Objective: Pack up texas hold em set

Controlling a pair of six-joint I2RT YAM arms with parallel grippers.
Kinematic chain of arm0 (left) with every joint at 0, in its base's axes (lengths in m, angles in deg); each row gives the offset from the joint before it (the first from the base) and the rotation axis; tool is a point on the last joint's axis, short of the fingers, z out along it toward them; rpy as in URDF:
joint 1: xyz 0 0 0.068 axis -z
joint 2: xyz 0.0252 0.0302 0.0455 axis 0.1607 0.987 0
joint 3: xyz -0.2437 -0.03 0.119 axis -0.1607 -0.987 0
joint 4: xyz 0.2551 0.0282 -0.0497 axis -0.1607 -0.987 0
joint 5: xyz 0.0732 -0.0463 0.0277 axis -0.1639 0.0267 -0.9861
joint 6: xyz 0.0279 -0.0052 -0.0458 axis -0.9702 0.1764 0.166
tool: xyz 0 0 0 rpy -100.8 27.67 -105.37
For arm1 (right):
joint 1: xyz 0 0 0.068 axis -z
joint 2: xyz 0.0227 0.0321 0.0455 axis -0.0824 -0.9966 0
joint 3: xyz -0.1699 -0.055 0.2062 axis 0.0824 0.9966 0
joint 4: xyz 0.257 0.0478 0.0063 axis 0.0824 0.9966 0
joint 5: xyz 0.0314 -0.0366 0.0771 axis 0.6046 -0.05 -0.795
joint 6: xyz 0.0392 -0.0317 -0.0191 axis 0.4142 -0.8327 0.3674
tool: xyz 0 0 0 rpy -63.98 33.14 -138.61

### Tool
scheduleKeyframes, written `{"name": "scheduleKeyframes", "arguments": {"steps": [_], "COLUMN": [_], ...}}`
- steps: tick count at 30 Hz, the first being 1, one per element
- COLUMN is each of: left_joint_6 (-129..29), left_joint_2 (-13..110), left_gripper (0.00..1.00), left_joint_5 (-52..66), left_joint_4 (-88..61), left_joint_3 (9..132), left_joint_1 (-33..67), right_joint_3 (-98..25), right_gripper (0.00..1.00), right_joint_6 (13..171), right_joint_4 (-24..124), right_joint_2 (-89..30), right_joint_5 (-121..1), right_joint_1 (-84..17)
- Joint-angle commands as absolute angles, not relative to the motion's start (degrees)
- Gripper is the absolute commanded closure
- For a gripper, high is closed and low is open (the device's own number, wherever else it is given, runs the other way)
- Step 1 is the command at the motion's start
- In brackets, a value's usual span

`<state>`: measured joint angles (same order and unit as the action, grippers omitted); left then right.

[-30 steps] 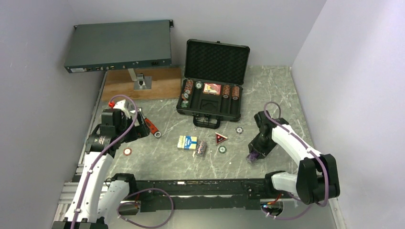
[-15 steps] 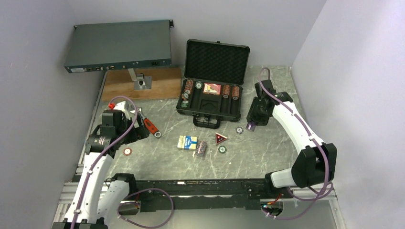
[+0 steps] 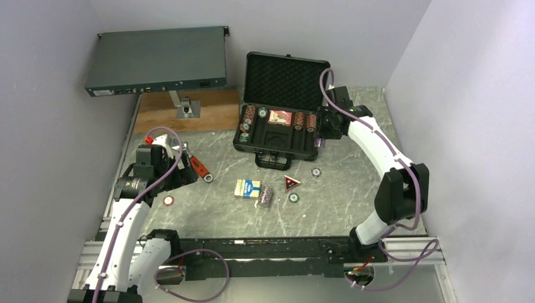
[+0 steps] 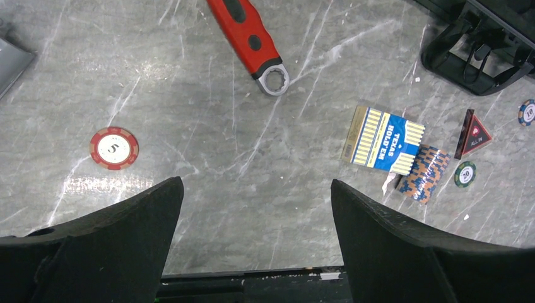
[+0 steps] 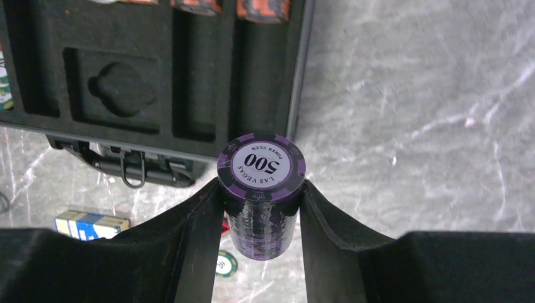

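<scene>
The black case (image 3: pixel 277 136) lies open at the back, with chip rows and a card deck in its foam. It also shows in the right wrist view (image 5: pixel 151 82). My right gripper (image 3: pixel 319 141) is shut on a stack of purple 500 chips (image 5: pixel 262 196) and holds it above the case's right edge. My left gripper (image 4: pixel 255 208) is open and empty over bare table at the left. On the table lie the blue-yellow card box (image 3: pixel 248 188), a wrapped chip stack (image 3: pixel 265 197), the red triangular token (image 3: pixel 291 183), and loose chips (image 3: pixel 316 172) (image 3: pixel 293 197) (image 3: pixel 168 201).
A red-handled wrench (image 3: pixel 200 168) lies beside the left gripper. A large flat grey electronics box (image 3: pixel 158 60) stands at the back left above a wooden board (image 3: pixel 214 110). Walls close in left, right and back.
My right gripper has carried the purple chip stack from the table's front right up to the case's right edge. The left arm has not moved.
</scene>
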<state>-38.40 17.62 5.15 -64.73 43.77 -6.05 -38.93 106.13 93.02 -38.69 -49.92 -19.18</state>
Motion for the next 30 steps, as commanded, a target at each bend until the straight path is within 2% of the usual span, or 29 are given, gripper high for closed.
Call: {"name": "scheduleKeyframes", "arguments": {"steps": [1,11,30], "left_joint_6": [-38.8,-39.1,-39.5], "left_joint_2": [18.1,19.0,19.6], "left_gripper": [0.07,0.11,0.12], "left_joint_5": [5.4,5.7,7.3], "left_joint_4": [-63.6,-63.3,-62.6], "left_joint_3": [44.9,44.8,44.7], "left_joint_1": [-5.8,-6.5,-11.0], "right_joint_3": [-44.4,-50.4,-51.8], "right_gripper": [1.0,1.0,1.0], "right_joint_6": [103.1,104.1,108.9], "right_joint_4": [84.7,82.5,85.3], "right_joint_2": [-41.7,-52.1,-59.4], "right_joint_5": [-49.9,-47.4,-44.9], "right_joint_1": [-20.1,-21.7,-21.7]}}
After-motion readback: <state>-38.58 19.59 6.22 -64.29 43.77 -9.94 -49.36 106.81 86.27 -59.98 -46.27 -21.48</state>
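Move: The right hand, already holding the purple chip stack, is bound for the empty near half of the case's rightmost slot, about 8 cm ahead, 3 cm left and 11 cm below. Orange chips fill that slot's far half, some 7 cm beyond the empty part; a second orange stack stands 5 cm left of those, and the card deck roughly 11 cm left. From the left hand the empty slot lies around 24 cm ahead and 43 cm right, 11 cm lower. Forward and somewhat left first, already sinking, the right hand carries the gripped purple stack about 7 cm over the case's right rim, then goes almost straight down above the empty near half of the slot, roughly 7 cm lower in all. The wrist barely turns and the fingers keep their hold on the stack. ##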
